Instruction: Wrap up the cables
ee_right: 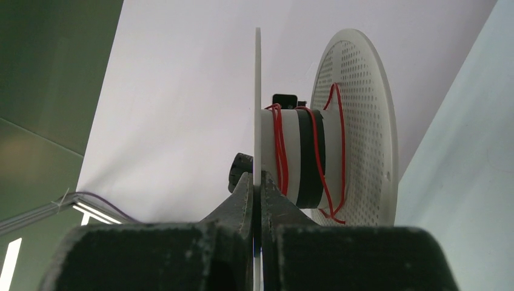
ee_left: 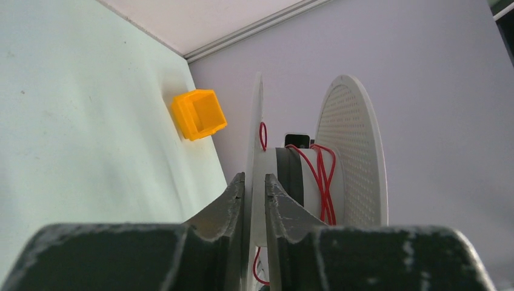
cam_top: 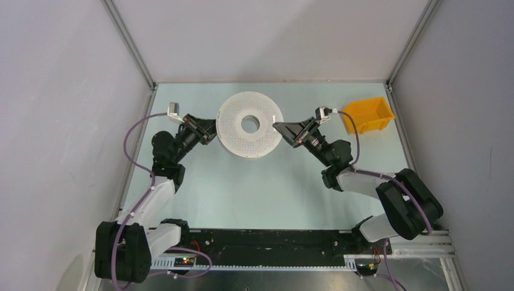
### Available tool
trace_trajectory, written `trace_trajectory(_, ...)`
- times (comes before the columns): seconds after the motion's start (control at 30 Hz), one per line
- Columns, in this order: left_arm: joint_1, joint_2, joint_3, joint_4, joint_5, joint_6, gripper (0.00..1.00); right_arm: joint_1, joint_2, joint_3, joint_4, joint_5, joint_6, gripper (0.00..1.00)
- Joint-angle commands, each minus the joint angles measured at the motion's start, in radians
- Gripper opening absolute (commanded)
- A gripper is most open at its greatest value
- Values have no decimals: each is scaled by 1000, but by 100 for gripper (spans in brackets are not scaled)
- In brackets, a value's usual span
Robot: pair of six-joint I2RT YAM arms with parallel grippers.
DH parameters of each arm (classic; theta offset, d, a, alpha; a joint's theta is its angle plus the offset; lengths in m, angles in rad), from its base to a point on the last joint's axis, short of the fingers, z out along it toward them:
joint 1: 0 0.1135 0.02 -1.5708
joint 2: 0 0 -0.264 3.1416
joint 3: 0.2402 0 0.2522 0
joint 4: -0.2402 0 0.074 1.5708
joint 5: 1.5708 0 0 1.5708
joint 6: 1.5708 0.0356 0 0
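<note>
The pale grey perforated spool (cam_top: 250, 124) is held off the table between my two arms. Thin red cable (ee_left: 321, 176) lies in loose turns round its hub beside a black band, and a loop hangs below. The same cable (ee_right: 280, 145) shows in the right wrist view, one strand running out across the far flange. My left gripper (cam_top: 212, 128) straddles the spool's left rim. Its jaws (ee_left: 254, 182) stand slightly apart, wider than the thin flange between them. My right gripper (cam_top: 277, 127) is at the spool's right rim, its jaws (ee_right: 257, 182) pinched tight on the flange edge.
An orange bin (cam_top: 367, 115) sits at the back right of the pale green table (cam_top: 254, 194), near the right wall. It also shows in the left wrist view (ee_left: 199, 114). Grey walls enclose the table on three sides. Lilac arm cables loop beside each arm.
</note>
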Motion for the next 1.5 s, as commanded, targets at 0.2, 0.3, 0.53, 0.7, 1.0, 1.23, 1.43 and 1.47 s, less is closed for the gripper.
trace_trajectory(0.2,25,-11,-37,53,46,49,23,-32,29,35,96,57,36,0)
trace_trajectory(0.3,37,-14,-46,53,45,51,24,-40,33,35,102,51,42,0)
trace_trajectory(0.53,55,-9,-72,53,47,59,27,-69,28,11,107,49,52,0)
trace_trajectory(0.7,67,-7,-82,53,57,67,27,-92,33,2,112,43,59,0)
trace_trajectory(1.0,97,-22,-101,42,111,113,34,-142,50,-43,121,45,67,0)
trace_trajectory(1.23,96,-88,-72,-126,148,292,64,-209,136,-69,123,50,79,0)
trace_trajectory(1.43,73,-183,-12,-469,68,616,99,-264,232,-69,102,73,29,0)
trace_trajectory(1.47,55,-197,4,-509,46,654,99,-272,243,-67,102,78,26,0)
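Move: The spool, raised well clear of the table, hangs between both hands: its middle is about 8 cm left of the right hand, 1 cm ahead and 2 cm below. For that hand, the orange bin sits some 39 cm to the right, 18 cm farther out and 16 cm down. From the left hand the spool's middle is roughly 10 cm right, 1 cm ahead and 1 cm higher, with the lower flange between slightly parted fingers. The right hand keeps its pinch on the spool's upper flange and carries it down about 11 cm, forward 9 and right 8, faster near the end, tipping down and turning clockwise some 15 degrees. The left first sinks alongside and drifts slightly left, then opens wide, comes free of the lower flange and draws back a little while still sinking, rolling its left side up. ##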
